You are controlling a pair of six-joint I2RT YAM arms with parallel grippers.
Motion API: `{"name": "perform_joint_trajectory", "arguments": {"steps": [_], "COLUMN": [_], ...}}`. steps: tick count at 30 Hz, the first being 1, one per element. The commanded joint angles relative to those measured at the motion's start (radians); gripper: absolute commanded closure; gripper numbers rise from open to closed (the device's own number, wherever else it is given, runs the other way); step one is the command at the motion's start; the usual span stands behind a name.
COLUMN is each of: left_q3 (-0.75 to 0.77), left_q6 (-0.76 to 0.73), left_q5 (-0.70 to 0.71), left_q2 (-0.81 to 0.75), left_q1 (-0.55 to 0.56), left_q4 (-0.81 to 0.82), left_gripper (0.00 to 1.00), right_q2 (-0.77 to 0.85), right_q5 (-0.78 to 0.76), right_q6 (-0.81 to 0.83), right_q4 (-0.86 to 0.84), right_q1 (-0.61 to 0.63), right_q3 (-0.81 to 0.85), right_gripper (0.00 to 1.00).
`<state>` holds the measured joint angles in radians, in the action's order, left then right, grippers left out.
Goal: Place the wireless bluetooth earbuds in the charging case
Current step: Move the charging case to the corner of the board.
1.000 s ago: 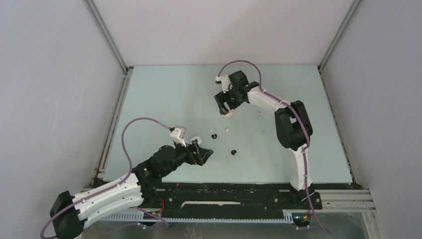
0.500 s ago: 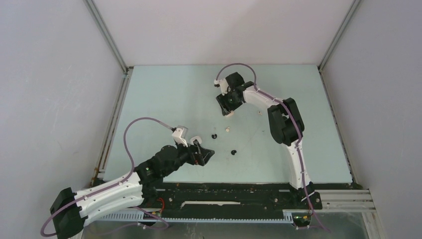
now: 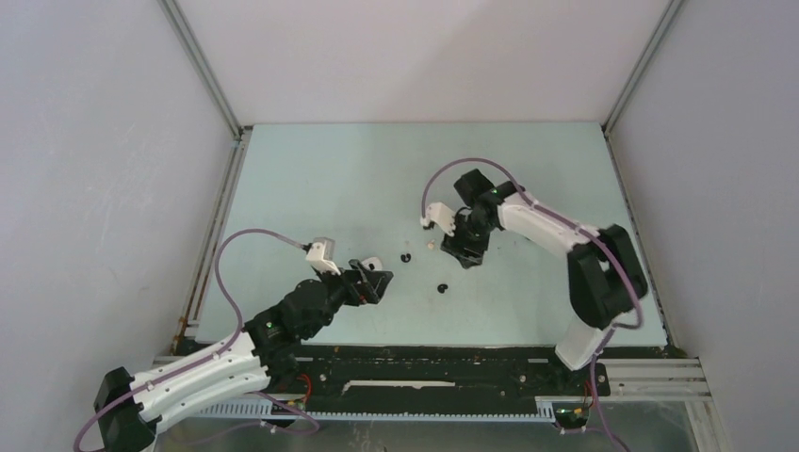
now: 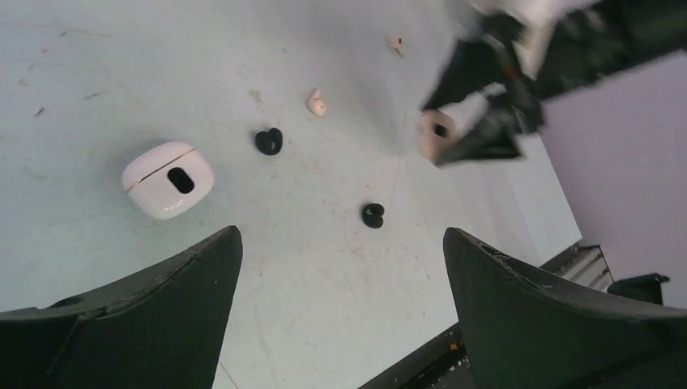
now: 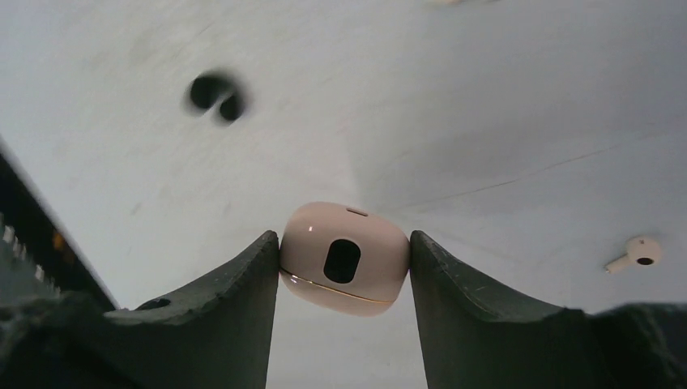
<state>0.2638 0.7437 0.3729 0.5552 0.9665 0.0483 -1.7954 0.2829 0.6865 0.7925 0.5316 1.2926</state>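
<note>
My right gripper (image 5: 343,243) is shut on a closed pink-beige charging case (image 5: 343,258), held off the table with a finger on each side; the left wrist view shows that case (image 4: 438,130) hanging in the black jaws. A white charging case (image 4: 168,179) lies closed on the table just ahead of my open, empty left gripper (image 4: 340,267). Loose earbuds lie between the arms: two black ones (image 4: 269,141) (image 4: 373,215), a beige one (image 4: 316,103) and a white one (image 4: 396,43). A white stemmed earbud (image 5: 636,252) lies right of the held case.
The pale green table (image 3: 311,179) is walled by white panels at the back and both sides. A black rail (image 3: 424,363) runs along the near edge by the arm bases. A blurred black earbud (image 5: 216,95) lies beyond the right gripper.
The right gripper closed on the pink-beige case at the far middle and carried it nearer, over the loose earbuds. The left arm drew back slightly to the left, still open.
</note>
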Motion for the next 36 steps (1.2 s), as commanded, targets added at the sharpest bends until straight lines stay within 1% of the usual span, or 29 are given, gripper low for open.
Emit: {"name": "perform_joint_trajectory", "arguments": {"steps": [1, 3, 5, 9, 11, 12, 14, 16, 18, 21, 25, 28, 31, 33, 36], "left_q3": [-0.01, -0.012, -0.007, 0.013, -0.005, -0.02, -0.041, -0.038, -0.017, 0.017, 0.027, 0.019, 0.014, 0.015, 0.026], "left_q6": [0.076, 0.076, 0.066, 0.041, 0.03, 0.019, 0.004, -0.002, 0.004, -0.011, -0.043, -0.04, -0.026, -0.011, 0.044], "left_q5": [0.096, 0.088, 0.074, 0.061, 0.071, 0.08, 0.113, 0.156, 0.186, 0.168, 0.122, 0.146, 0.175, 0.183, 0.19], "left_q2": [-0.011, -0.004, 0.011, 0.024, -0.009, -0.047, -0.096, -0.14, -0.14, -0.103, -0.081, -0.1, -0.109, -0.102, -0.064], "left_q1": [0.006, 0.006, 0.006, 0.006, 0.006, 0.006, 0.006, 0.006, 0.006, 0.006, 0.006, 0.006, 0.006, 0.006, 0.006], "left_q4": [-0.041, -0.041, -0.042, -0.06, -0.028, 0.003, 0.011, -0.021, -0.101, -0.138, -0.121, -0.126, -0.138, -0.143, -0.158], "left_gripper": [0.0, 0.0, 0.0, 0.0, 0.0, 0.0, 0.0, 0.0, 0.0, 0.0, 0.0, 0.0, 0.0, 0.0, 0.0], "right_q2": [0.184, 0.234, 0.267, 0.239, 0.201, 0.191, 0.185, 0.183, 0.177, 0.171, 0.212, 0.327, 0.465, 0.545, 0.617], "right_q5": [0.093, 0.09, 0.067, -0.04, -0.084, -0.104, -0.14, -0.175, -0.192, -0.216, -0.236, -0.151, -0.024, 0.037, 0.107], "right_q6": [0.363, 0.439, 0.471, 0.487, 0.502, 0.503, 0.517, 0.539, 0.552, 0.568, 0.551, 0.479, 0.335, 0.194, -0.109], "right_q4": [0.173, 0.196, 0.167, 0.108, 0.124, 0.12, 0.091, 0.046, 0.008, -0.059, -0.079, -0.036, -0.005, -0.011, -0.06], "right_q1": [0.026, 0.055, 0.097, 0.208, 0.281, 0.308, 0.357, 0.39, 0.402, 0.4, 0.373, 0.326, 0.271, 0.241, 0.203], "right_q3": [-0.134, -0.186, -0.241, -0.304, -0.31, -0.316, -0.336, -0.363, -0.378, -0.409, -0.429, -0.429, -0.429, -0.429, -0.438], "right_gripper": [0.58, 0.58, 0.57, 0.57, 0.57, 0.57, 0.57, 0.57, 0.56, 0.45, 0.22, 0.21, 0.2, 0.21, 0.24]}}
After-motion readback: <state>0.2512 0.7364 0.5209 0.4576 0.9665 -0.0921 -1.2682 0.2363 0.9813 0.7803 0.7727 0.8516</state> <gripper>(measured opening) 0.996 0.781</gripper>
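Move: The right hand holds the pinkish charging case just above the board; the open spot for it, near the board's front edge, lies about 13 cm back, 1 cm right and 5 cm down. The near black earbud lies 7 cm back and 6 cm left, the pink earbud 5 cm ahead and 8 cm left, both some 6 cm lower. From the left hand that spot is roughly 3 cm back, 19 cm right, 14 cm below. The right hand, still gripping the charging case, carries it about 14 cm back towards the board's front edge, passing right of the near black earbud, sinking some 5 cm overall and turning about 50 degrees counter-clockwise. There its fingers open and let go, and it rises clear by about 7 cm, turning partly back, while the open, empty left hand drifts a few centimetres left. ##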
